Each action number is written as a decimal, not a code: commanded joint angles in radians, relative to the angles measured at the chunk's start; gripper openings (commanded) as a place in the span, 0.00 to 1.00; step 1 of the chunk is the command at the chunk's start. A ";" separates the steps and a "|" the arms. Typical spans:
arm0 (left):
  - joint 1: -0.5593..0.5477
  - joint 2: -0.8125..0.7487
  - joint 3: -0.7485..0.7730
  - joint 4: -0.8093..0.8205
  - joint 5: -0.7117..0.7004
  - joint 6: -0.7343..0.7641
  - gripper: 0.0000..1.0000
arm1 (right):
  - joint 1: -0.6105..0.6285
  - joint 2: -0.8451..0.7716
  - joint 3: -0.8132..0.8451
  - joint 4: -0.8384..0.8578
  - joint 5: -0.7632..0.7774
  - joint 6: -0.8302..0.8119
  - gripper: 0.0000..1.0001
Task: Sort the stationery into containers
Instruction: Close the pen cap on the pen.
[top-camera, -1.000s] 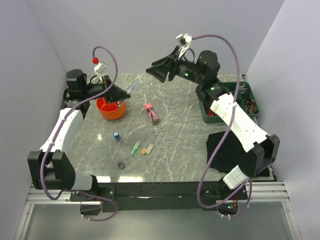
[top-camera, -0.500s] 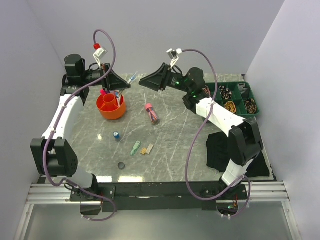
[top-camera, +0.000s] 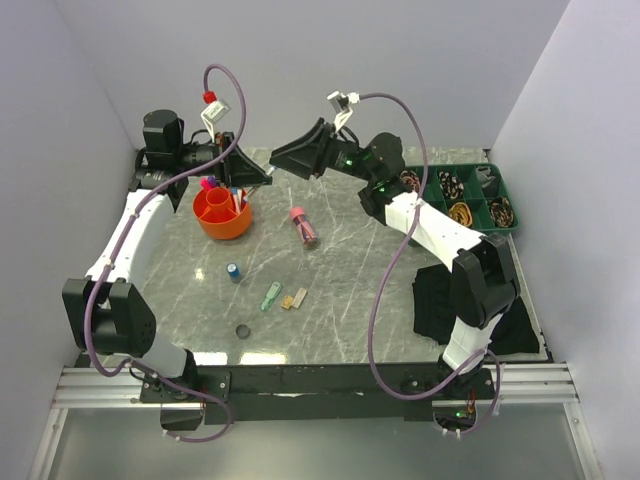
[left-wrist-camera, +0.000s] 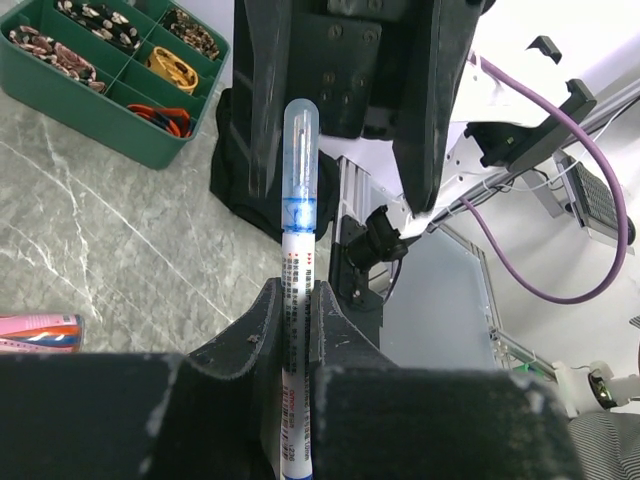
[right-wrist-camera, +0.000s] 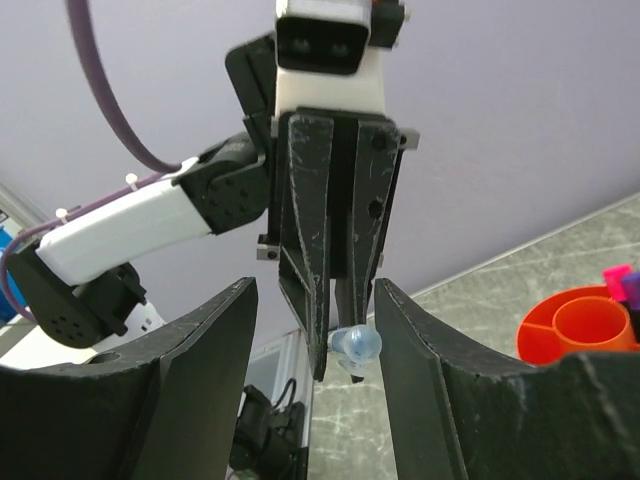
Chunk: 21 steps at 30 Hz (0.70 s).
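Observation:
My left gripper (left-wrist-camera: 297, 300) is shut on a thin white pen (left-wrist-camera: 298, 250) with a clear blue cap and holds it level, high above the table's back left. My right gripper (right-wrist-camera: 315, 290) stands open right in front of it. The pen's cap (right-wrist-camera: 355, 344) lies between the right fingers without touching them. From above, both grippers (top-camera: 258, 176) (top-camera: 283, 165) meet tip to tip behind the orange pot (top-camera: 222, 225), which has markers in it. On the table lie a pink tube (top-camera: 303, 226), a small blue cylinder (top-camera: 233, 271), a green clip (top-camera: 271, 296) and a yellow eraser (top-camera: 294, 299).
A green divided tray (top-camera: 462, 228) of coiled bands stands at the back right. A black cloth (top-camera: 440, 300) lies under the right arm. A small dark disc (top-camera: 242, 331) sits near the front edge. Grey walls close in the back and sides.
The right arm has swung left from the back middle until its open fingers face the left gripper. The left gripper has risen from over the pot and turned right, still holding the pen.

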 joint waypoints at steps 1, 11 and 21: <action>0.002 -0.050 0.007 0.027 0.002 0.004 0.01 | 0.030 -0.020 0.026 -0.046 0.004 -0.053 0.58; 0.003 -0.038 0.033 0.096 -0.009 -0.039 0.01 | 0.052 -0.023 -0.003 -0.089 0.028 -0.058 0.55; 0.038 -0.032 0.040 0.108 -0.015 -0.050 0.01 | 0.052 -0.012 0.000 -0.092 0.045 -0.044 0.26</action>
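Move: The pen's cap lies about 3 cm to the right hand's left, 3 cm lower and 1 cm back. It sticks out from the left hand's grip, roughly 3 cm to that hand's right, 1 cm farther out and 1 cm higher. Far below the right hand, some 35 to 39 cm down, stand the orange holder, about 22 cm ahead and 24 cm left, and the pencil case, about 15 cm ahead and 2 cm left. The right hand, fingers pointing left at the left gripper, eases down and left about 3 cm in all, its fingertips coming over the cap's rounded end, then all but stops sideways while its half-open fingers narrow by nearly half around the cap. The left hand keeps its pinch on the pen, holding it out to the right and drifting up only about 1 cm. ##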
